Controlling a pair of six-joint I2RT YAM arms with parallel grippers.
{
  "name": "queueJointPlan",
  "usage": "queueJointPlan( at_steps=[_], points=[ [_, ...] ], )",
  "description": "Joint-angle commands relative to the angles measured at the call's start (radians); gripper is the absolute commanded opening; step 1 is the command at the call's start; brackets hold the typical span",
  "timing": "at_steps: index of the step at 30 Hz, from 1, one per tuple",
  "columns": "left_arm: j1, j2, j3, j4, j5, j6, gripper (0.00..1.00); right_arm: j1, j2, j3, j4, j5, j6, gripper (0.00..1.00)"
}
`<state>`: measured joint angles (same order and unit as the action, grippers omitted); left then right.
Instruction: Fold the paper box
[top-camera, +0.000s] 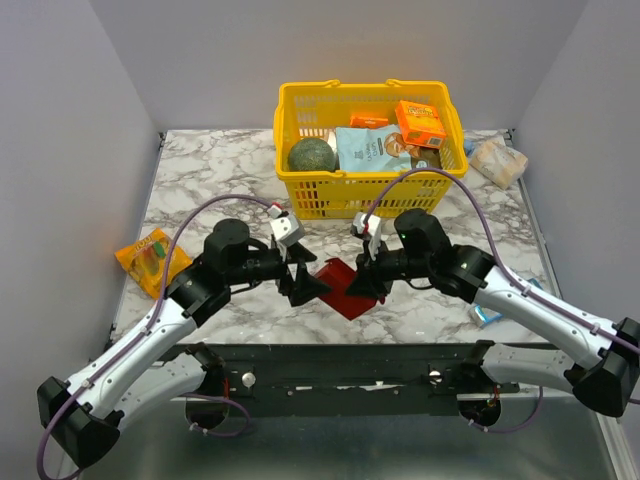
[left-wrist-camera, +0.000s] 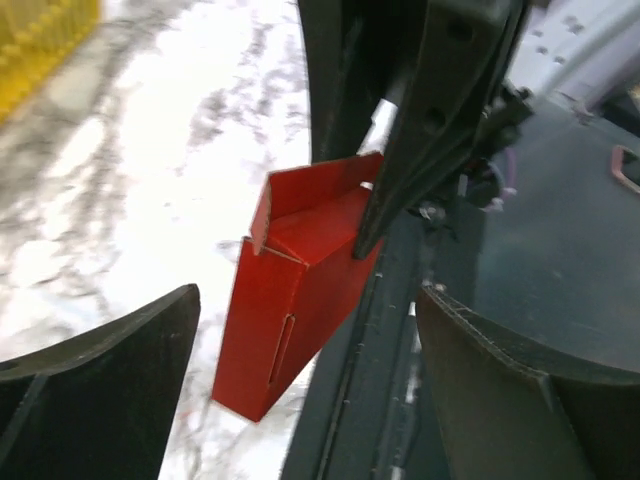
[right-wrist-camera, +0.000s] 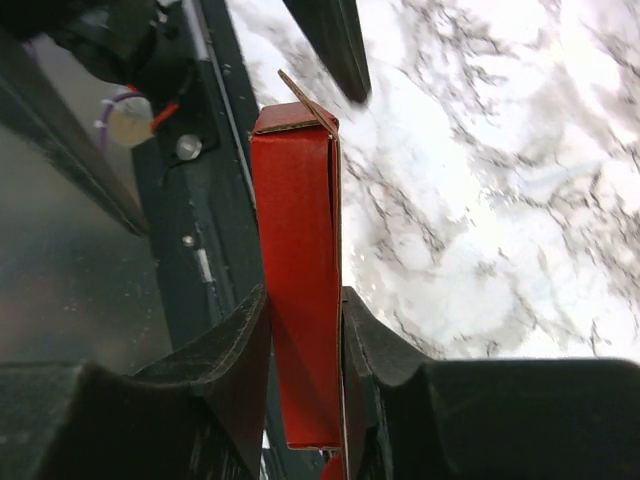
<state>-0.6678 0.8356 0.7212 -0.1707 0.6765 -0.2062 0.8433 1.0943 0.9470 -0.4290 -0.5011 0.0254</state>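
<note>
The red paper box (top-camera: 343, 287) is held up over the table's near edge, between the two arms. In the right wrist view my right gripper (right-wrist-camera: 305, 300) is shut on the paper box (right-wrist-camera: 298, 220), both pads pressed flat against its broad sides. A loose flap sticks up at its far end. My left gripper (top-camera: 303, 284) stands open just left of the box without touching it. The left wrist view shows the paper box (left-wrist-camera: 285, 310) as a partly formed shell with a slot in its side. It sits ahead of my wide-apart left gripper (left-wrist-camera: 305, 300), with the right arm's fingers (left-wrist-camera: 420, 150) clamped on its upper end.
A yellow basket (top-camera: 365, 195) of groceries stands at the back centre. An orange snack packet (top-camera: 150, 258) lies at the left and a pale packet (top-camera: 498, 160) at the back right. A small blue item (top-camera: 488, 314) sits by the right arm. The dark base rail (top-camera: 380, 360) runs along the near edge.
</note>
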Motion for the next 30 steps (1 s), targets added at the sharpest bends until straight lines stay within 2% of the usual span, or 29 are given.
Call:
queueJointPlan(
  at_steps=[1,4,7,8,12,30],
  points=[
    [0.002,-0.033,0.106,-0.110,-0.238,0.125,0.98,0.004,0.041,0.035,-0.086,0.165,-0.015,0.29],
    [0.004,-0.017,0.141,-0.135,-0.282,0.145,0.92,0.004,0.061,0.047,-0.103,0.217,-0.009,0.29],
    [0.002,0.031,0.172,-0.142,-0.279,0.146,0.79,0.005,0.073,0.055,-0.109,0.240,-0.004,0.29],
    [0.002,0.046,0.178,-0.145,-0.281,0.140,0.71,0.004,0.076,0.056,-0.109,0.243,-0.002,0.29],
    [0.001,0.115,0.201,-0.145,-0.269,0.137,0.61,0.004,0.082,0.061,-0.109,0.249,-0.002,0.29],
    [-0.018,0.272,0.244,-0.059,-0.239,0.149,0.55,0.013,0.095,0.045,-0.116,0.266,-0.043,0.28]
  ],
)
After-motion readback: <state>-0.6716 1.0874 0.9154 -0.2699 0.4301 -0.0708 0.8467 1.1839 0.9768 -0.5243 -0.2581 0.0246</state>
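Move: The box's flap at its far left corner lies about 3 cm right, 2 cm ahead and 2 cm below the open left gripper; the box's middle is some 6 cm right, 2 cm back and 4 cm lower. The yellow basket stands roughly 28 cm ahead and 10 cm right. The right gripper already holds the box, whose middle lies about 3 cm left, 1 cm back and 2 cm below it; the flap is about 5 cm left and 2 cm ahead. Swing the empty left gripper forward about 7 cm past the box's left end, lifting nearly 4 cm, then sinking to a little below its starting height. Turn it slightly counter-clockwise, dip its fingertips and close it to about half, rear finger close to the flap corner. Keep the box pinched in the right gripper, carrying it down 4 cm, forward and a bit right while turning clockwise and dipping its tips. ##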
